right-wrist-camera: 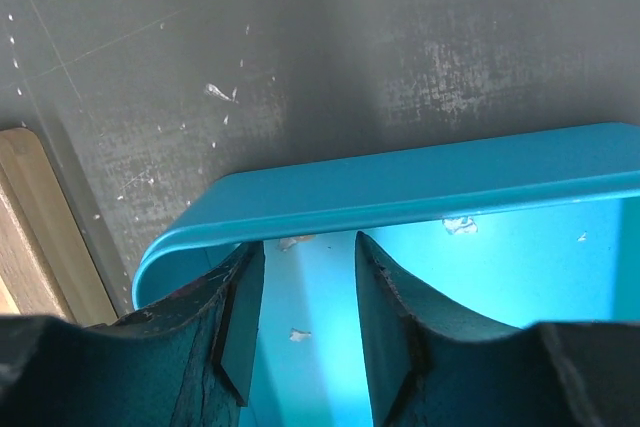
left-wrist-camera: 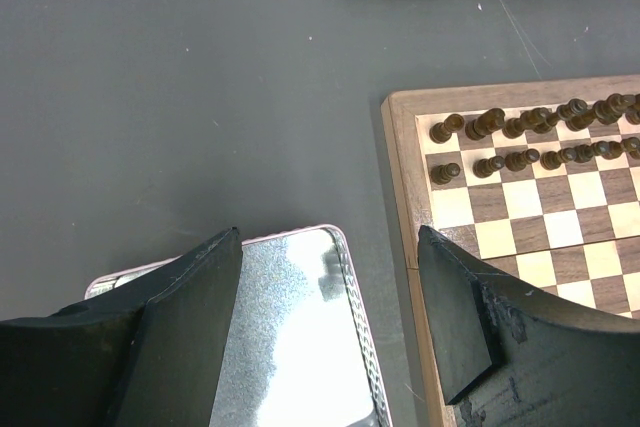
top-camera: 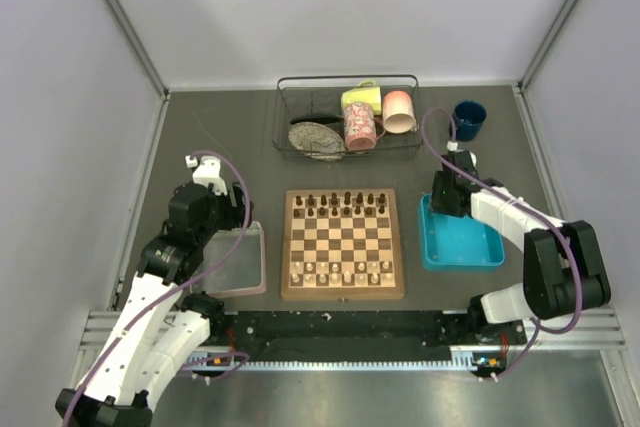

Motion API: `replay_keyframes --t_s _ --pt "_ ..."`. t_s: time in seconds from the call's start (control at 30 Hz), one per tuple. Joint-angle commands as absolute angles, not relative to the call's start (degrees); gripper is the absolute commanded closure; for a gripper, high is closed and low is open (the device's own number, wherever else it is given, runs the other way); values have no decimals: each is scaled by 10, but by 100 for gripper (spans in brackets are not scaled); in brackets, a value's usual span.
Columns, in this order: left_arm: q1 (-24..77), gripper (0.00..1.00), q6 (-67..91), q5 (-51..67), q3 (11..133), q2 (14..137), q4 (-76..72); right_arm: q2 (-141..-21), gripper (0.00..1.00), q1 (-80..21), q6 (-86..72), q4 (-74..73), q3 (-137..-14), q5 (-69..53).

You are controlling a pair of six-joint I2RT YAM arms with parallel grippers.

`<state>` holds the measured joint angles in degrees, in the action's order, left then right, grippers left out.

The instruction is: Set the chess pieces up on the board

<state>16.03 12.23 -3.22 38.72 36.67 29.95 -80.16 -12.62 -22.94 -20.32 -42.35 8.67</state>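
Observation:
The board (top-camera: 286, 247) lies mid-table. Dark chess pieces (top-camera: 345, 204) fill its two far rows and pale chess pieces (top-camera: 340, 270) its two near rows. In the left wrist view the dark pieces (left-wrist-camera: 530, 137) show on the board's (left-wrist-camera: 400, 177) corner. My left gripper (left-wrist-camera: 330, 237) hangs open over the clear pinkish tray (left-wrist-camera: 290, 347), holding nothing; from above the left gripper (top-camera: 240, 215) is at that tray's (top-camera: 235, 265) far edge. My right gripper (right-wrist-camera: 307, 244) reaches into the blue tray (right-wrist-camera: 400, 187) with a gap between its fingers and nothing in it. Seen from above, the right gripper (top-camera: 445, 195) is at the blue tray's (top-camera: 465, 259) far left corner.
A wire basket (top-camera: 347, 117) at the back holds mugs and a speckled plate. A dark blue mug (top-camera: 468, 120) stands to its right. The board's border (right-wrist-camera: 30, 217) lies just left of the blue tray. Grey walls close in the table on three sides.

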Motion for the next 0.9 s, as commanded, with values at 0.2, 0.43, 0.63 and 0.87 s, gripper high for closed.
replay_keyframes --t_s 0.2,0.43,0.63,0.87 --pt "163 25 117 -27 382 372 268 -831 64 -121 -218 -164 -431 76" --pt "163 25 117 -29 382 369 267 -852 70 -116 -222 -170 -439 60" --pt "163 25 117 -29 382 368 268 -857 77 -115 -221 -170 -444 62" --pt "163 25 117 -29 382 368 268 -855 99 -115 -228 -185 -445 61"
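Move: A pale chess piece seems to lie in the blue bin's far left corner, about 1 cm ahead and 2 cm below the right hand. The bin's middle is some 6 cm right of that hand and 5 cm back; the chessboard's is roughly 23 cm left and 8 cm back, the blue mug's about 24 cm ahead and 8 cm right. From the idle left hand the piece lies some 46 cm right, 6 cm ahead and 17 cm lower. The right hand sinks about 1.5 cm into the blue bin's far left corner, then nearly shuts its fingers there. ##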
